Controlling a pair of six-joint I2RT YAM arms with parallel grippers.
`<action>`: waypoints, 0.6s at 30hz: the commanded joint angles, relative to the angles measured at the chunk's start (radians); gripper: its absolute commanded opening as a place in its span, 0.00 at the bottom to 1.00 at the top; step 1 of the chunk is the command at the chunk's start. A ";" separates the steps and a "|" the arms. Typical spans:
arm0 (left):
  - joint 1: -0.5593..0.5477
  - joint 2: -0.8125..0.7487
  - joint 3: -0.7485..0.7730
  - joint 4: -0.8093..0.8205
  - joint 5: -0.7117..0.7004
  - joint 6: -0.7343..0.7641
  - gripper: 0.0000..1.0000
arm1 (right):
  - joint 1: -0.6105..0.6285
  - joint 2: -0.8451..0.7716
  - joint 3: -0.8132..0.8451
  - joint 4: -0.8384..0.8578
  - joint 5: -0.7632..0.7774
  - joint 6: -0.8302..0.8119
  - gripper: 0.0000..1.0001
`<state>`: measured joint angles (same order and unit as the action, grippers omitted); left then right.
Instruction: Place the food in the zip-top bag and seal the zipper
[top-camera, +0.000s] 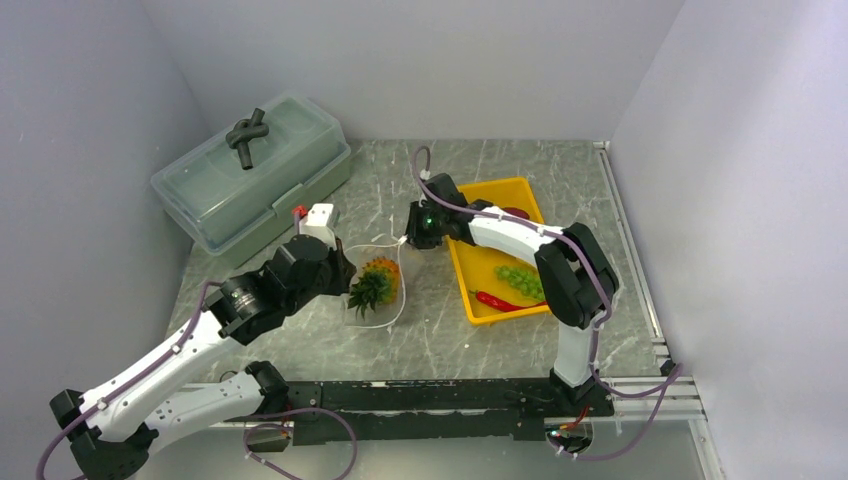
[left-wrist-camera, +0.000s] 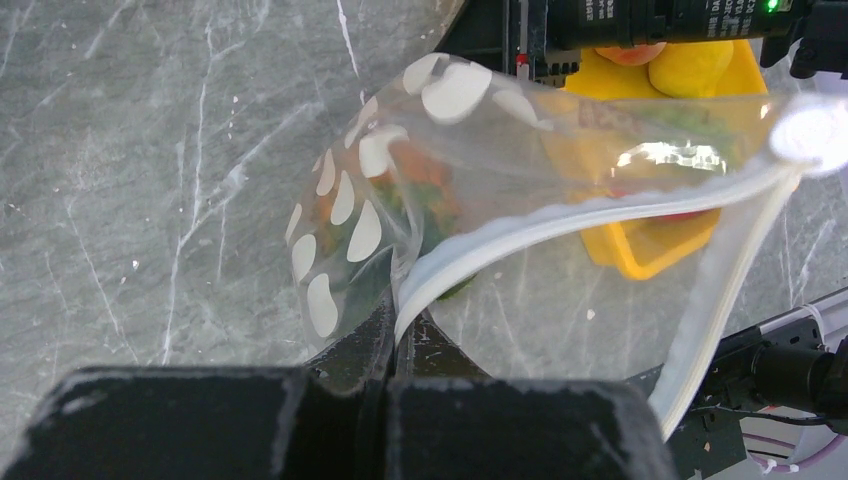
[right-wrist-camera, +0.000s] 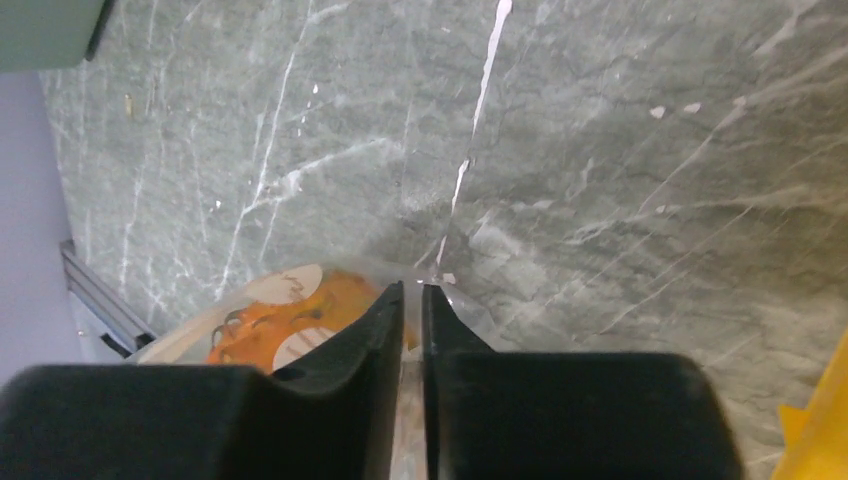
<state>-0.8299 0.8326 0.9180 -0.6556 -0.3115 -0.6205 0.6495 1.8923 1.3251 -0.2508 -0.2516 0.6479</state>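
Note:
The zip-top bag (top-camera: 393, 303), clear with white dots, lies mid-table with the orange pineapple (top-camera: 375, 283) inside. My left gripper (top-camera: 340, 272) is shut on the bag's left end, pinching the zipper (left-wrist-camera: 600, 210) by one of its two whitish strips. The strips come together toward the far end, but the mouth gapes. My right gripper (top-camera: 407, 240) is at the bag's far corner; in its wrist view the jaws (right-wrist-camera: 412, 290) stand almost together with the bag's edge between them. Green grapes (top-camera: 520, 280) and a red chili (top-camera: 498, 300) lie in the yellow tray (top-camera: 488, 262).
A peach (left-wrist-camera: 630, 52) and a yellow fruit (left-wrist-camera: 690, 65) sit at the tray's far end. A large translucent lidded box (top-camera: 250, 175) with a black object (top-camera: 248, 130) on top stands at the back left. Walls close in on three sides.

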 joint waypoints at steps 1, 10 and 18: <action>0.003 -0.016 -0.001 0.021 -0.009 0.005 0.00 | -0.002 -0.055 -0.023 0.059 -0.034 0.020 0.04; 0.002 -0.032 0.019 -0.012 -0.027 0.017 0.00 | -0.002 -0.128 -0.037 0.060 0.013 0.021 0.00; 0.002 -0.062 0.044 -0.033 -0.048 0.040 0.00 | -0.002 -0.240 0.106 -0.060 0.127 -0.059 0.00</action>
<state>-0.8299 0.7986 0.9188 -0.6865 -0.3309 -0.6079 0.6495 1.7546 1.3109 -0.2779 -0.2039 0.6403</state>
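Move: The zip-top bag's far film edge is already between the right hand's nearly shut fingers, within about 1 cm of the hand point. The pineapple in the bag lies some 5 cm to the left of this hand, 6 cm nearer the base and slightly lower; the yellow tray's middle is about 21 cm to its right, roughly level with it and 5 cm lower. From the left hand, which holds the zipper edge, that film edge is some 13 cm ahead, 11 cm right and 14 cm below. The right fingers finish closing, pinching the film at the bag's far edge while the hand eases back about 1 cm, then the hand rises some 5 cm from its lowest point, coming forward again by about 1 cm, drifting slightly right and tipping its fingers up a little. The left hand keeps its shut grip on the zipper edge up at the mouth and shifts only about 1 cm to its left as the right hand lifts. ##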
